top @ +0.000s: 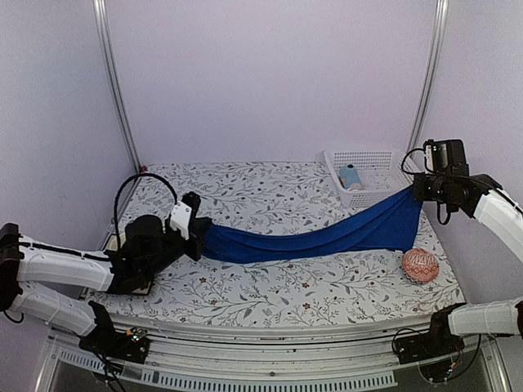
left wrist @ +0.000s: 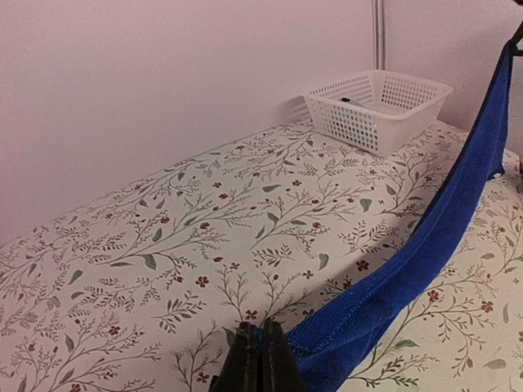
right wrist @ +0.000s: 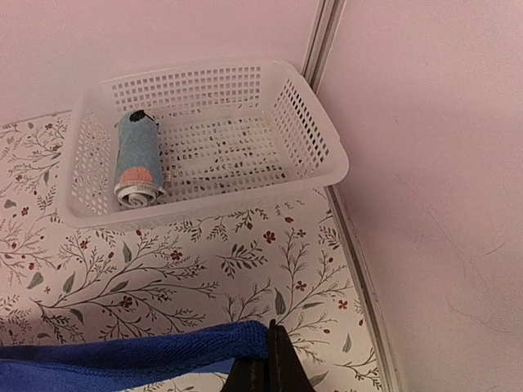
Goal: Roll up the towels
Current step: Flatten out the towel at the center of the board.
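Observation:
A long royal-blue towel (top: 327, 233) stretches across the table between my two grippers, sagging in the middle. My left gripper (top: 198, 233) is shut on its left end, well above the table; in the left wrist view the left gripper (left wrist: 261, 339) pinches the royal-blue towel (left wrist: 425, 237) at a corner. My right gripper (top: 417, 189) is shut on the right end, raised higher; the right wrist view shows the right gripper (right wrist: 276, 343) with the towel's edge (right wrist: 147, 351) clamped. A light-blue towel (right wrist: 136, 159), rolled into a short cylinder, lies in the white basket (right wrist: 315, 135).
The white basket (top: 388, 194) stands at the back right by the wall. A round pink-red patterned ball (top: 420, 265) lies at the table's right edge, below the towel's raised end. Walls close in behind and to the right.

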### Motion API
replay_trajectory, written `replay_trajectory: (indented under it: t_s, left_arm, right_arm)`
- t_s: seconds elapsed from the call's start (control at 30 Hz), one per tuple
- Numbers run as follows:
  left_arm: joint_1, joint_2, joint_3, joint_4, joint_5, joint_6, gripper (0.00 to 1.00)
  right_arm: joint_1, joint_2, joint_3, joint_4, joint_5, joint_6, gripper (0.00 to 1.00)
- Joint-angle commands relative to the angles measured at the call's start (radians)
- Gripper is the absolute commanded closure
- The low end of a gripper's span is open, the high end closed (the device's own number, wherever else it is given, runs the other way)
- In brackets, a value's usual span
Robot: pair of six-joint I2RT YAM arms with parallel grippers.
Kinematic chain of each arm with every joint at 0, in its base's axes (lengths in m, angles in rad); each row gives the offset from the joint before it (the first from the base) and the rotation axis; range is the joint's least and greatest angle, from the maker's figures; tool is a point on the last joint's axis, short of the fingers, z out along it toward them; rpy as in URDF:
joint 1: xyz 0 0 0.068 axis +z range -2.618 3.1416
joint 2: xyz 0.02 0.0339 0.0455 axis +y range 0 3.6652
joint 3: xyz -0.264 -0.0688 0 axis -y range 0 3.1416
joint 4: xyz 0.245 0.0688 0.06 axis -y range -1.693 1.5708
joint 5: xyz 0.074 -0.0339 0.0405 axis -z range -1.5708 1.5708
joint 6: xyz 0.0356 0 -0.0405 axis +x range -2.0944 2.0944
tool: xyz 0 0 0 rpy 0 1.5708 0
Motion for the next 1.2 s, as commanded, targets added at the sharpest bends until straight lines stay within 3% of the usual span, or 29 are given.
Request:
replay_trajectory:
  t_s: [0.0,0.23,0.43,0.63,0.93,1.07,1.17]
  left_arm:
    - [-0.094,0.069,-0.032,0.117,-0.144,-0.078,1.00]
    - [-0.106,0.225,-0.041,0.157,-0.094,-0.119,1.00]
    - [-0.118,0.358,0.037,0.012,-0.029,-0.229,0.93]
    - [-0.141,0.366,0.009,-0.024,-0.067,-0.358,0.87]
    - [-0.227,0.419,-0.027,-0.002,-0.079,-0.458,0.80]
    - [-0.255,0.432,-0.014,-0.051,-0.082,-0.455,0.70]
    - [-0.267,0.355,-0.012,-0.132,-0.128,-0.430,0.51]
  right_arm:
    - [0.010,0.030,-0.017,-0.006,0.038,0.027,0.97]
    - [0.024,0.150,-0.036,-0.005,0.055,0.035,0.97]
    - [0.026,0.283,-0.009,0.013,0.132,0.038,0.97]
    - [0.002,0.434,0.060,0.052,0.198,0.033,0.97]
    - [-0.006,0.461,0.068,0.103,0.161,0.014,0.97]
    - [-0.005,0.458,0.059,0.116,0.131,0.008,0.97]
    - [-0.006,0.455,0.054,0.124,0.120,0.003,0.97]
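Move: The left hand holds the blue towel's left end, with its landing spot on the board about 19 cm below, 5 cm back and 4 cm right. The right hand grips the other end; the board spot for it lies roughly 25 cm down and 5 cm ahead, 1 cm right. From the right hand, the white basket sits some 20 cm ahead, 2 cm left and 22 cm below, and the red bowl 4 cm back, 7 cm right and 23 cm below. Left lowers its towel end some 17 cm onto the board, opening; right keeps gripping, sinking about 12 cm. ##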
